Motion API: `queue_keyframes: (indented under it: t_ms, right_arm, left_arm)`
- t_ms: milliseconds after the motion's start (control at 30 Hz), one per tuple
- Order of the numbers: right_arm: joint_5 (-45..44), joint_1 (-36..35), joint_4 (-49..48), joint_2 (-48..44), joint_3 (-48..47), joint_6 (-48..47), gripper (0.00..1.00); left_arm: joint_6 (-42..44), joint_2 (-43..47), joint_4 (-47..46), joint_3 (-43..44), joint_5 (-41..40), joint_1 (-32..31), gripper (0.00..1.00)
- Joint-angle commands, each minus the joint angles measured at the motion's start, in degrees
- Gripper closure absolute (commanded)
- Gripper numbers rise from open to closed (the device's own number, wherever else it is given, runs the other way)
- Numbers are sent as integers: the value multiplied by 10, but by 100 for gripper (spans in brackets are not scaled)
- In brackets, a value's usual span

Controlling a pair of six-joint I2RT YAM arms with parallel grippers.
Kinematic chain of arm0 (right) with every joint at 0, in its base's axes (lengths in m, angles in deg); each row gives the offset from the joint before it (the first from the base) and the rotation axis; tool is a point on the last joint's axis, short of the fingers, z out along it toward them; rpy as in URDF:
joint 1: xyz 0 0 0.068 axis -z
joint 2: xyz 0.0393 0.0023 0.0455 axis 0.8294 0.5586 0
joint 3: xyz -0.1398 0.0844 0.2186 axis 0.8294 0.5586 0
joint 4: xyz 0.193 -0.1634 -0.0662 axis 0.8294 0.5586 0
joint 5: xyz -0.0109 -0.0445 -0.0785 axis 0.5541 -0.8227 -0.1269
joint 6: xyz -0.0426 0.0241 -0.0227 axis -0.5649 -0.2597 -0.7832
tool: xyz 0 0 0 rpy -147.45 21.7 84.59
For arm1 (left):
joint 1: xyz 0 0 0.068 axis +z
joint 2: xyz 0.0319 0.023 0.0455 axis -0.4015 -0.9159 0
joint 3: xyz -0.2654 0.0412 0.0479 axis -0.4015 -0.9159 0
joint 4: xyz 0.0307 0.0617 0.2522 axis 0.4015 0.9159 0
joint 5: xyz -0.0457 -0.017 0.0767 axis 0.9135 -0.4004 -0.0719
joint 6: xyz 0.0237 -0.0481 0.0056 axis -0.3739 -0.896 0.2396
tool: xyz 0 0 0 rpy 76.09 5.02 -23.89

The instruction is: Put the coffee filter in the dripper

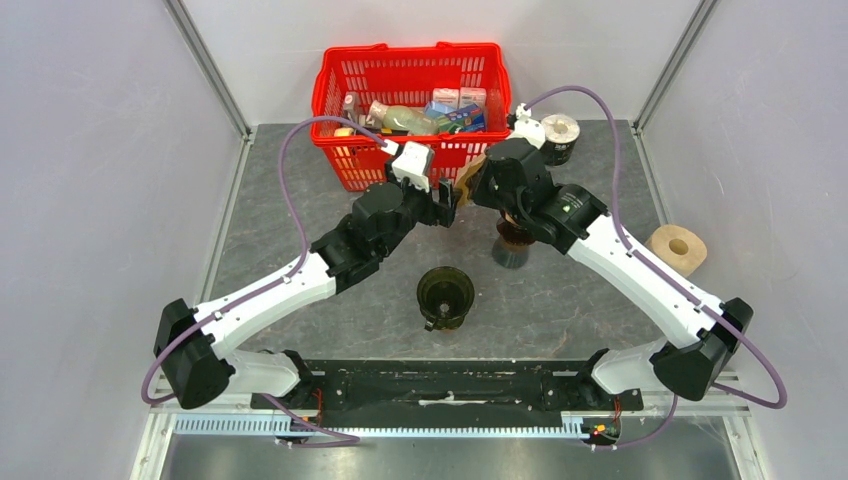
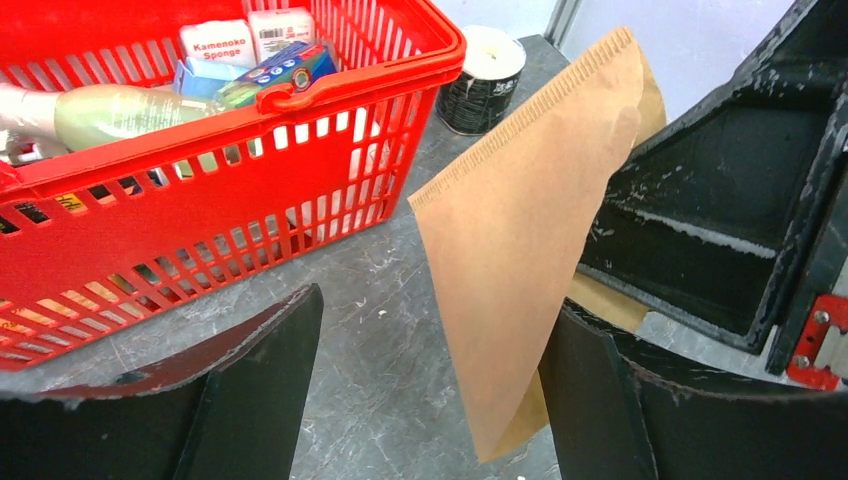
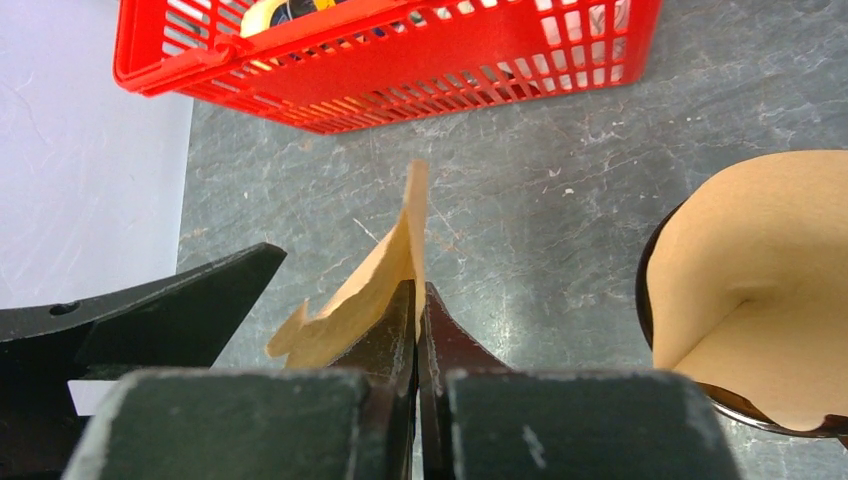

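Observation:
A brown paper coffee filter (image 3: pixel 385 280) is pinched by its edge in my right gripper (image 3: pixel 420 290), which is shut on it above the table in front of the basket. In the left wrist view the filter (image 2: pixel 530 240) hangs flat between the wide-apart fingers of my left gripper (image 2: pixel 430 400), close to the right finger (image 2: pixel 590 400); the left finger stands well clear. Both grippers meet by the filter (image 1: pixel 467 178) in the top view. The dark empty dripper (image 1: pixel 445 295) stands on the table nearer the arm bases, apart from both grippers.
A red basket (image 1: pixel 345 165) of groceries stands at the back centre. A second dark cup (image 3: pixel 665 370) holding brown filters sits below the right arm. A black-and-white roll (image 1: pixel 560 138) stands at the back right, a tan roll (image 1: pixel 678 250) at the right edge.

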Motion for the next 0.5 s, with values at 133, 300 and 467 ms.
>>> queue_keyframes:
  t_ms: [133,300,467]
  right_arm:
    - [49,-4,-20,17,-23,-20,100]
    - [38,-5,-26,6,-15,-26,100]
    - [54,-5,-42,-7,-5,-38,100]
  left_arm:
    - [-34,-13,-40,27,-35,-7,24]
    - [-23,-24,-40,33,-38,-8,33]
    - [-19,-37,-32,41,-25,-8,51]
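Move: Just ahead and to the right of the open left fingers hangs the coffee filter, its middle about 2 cm ahead and 3 cm right, at nearly their height. The right hand already pinches it, so it sits some 1 cm ahead and 3 cm left of that hand. From the right hand, the green dripper is about 8 cm back, 5 cm left and 16 cm below; the brown dripper, already lined, is roughly 6 cm ahead, 9 cm right and 14 cm below. Closing from wide open to about half, the left fingers come down around the filter's near wall, one finger outside it and one in its mouth, while that hand edges about 1 cm forward and down. The right hand keeps its pinch and brings the filter about 1.5 cm left towards them, sinking about 1 cm and turning some 5 degrees counter-clockwise. ##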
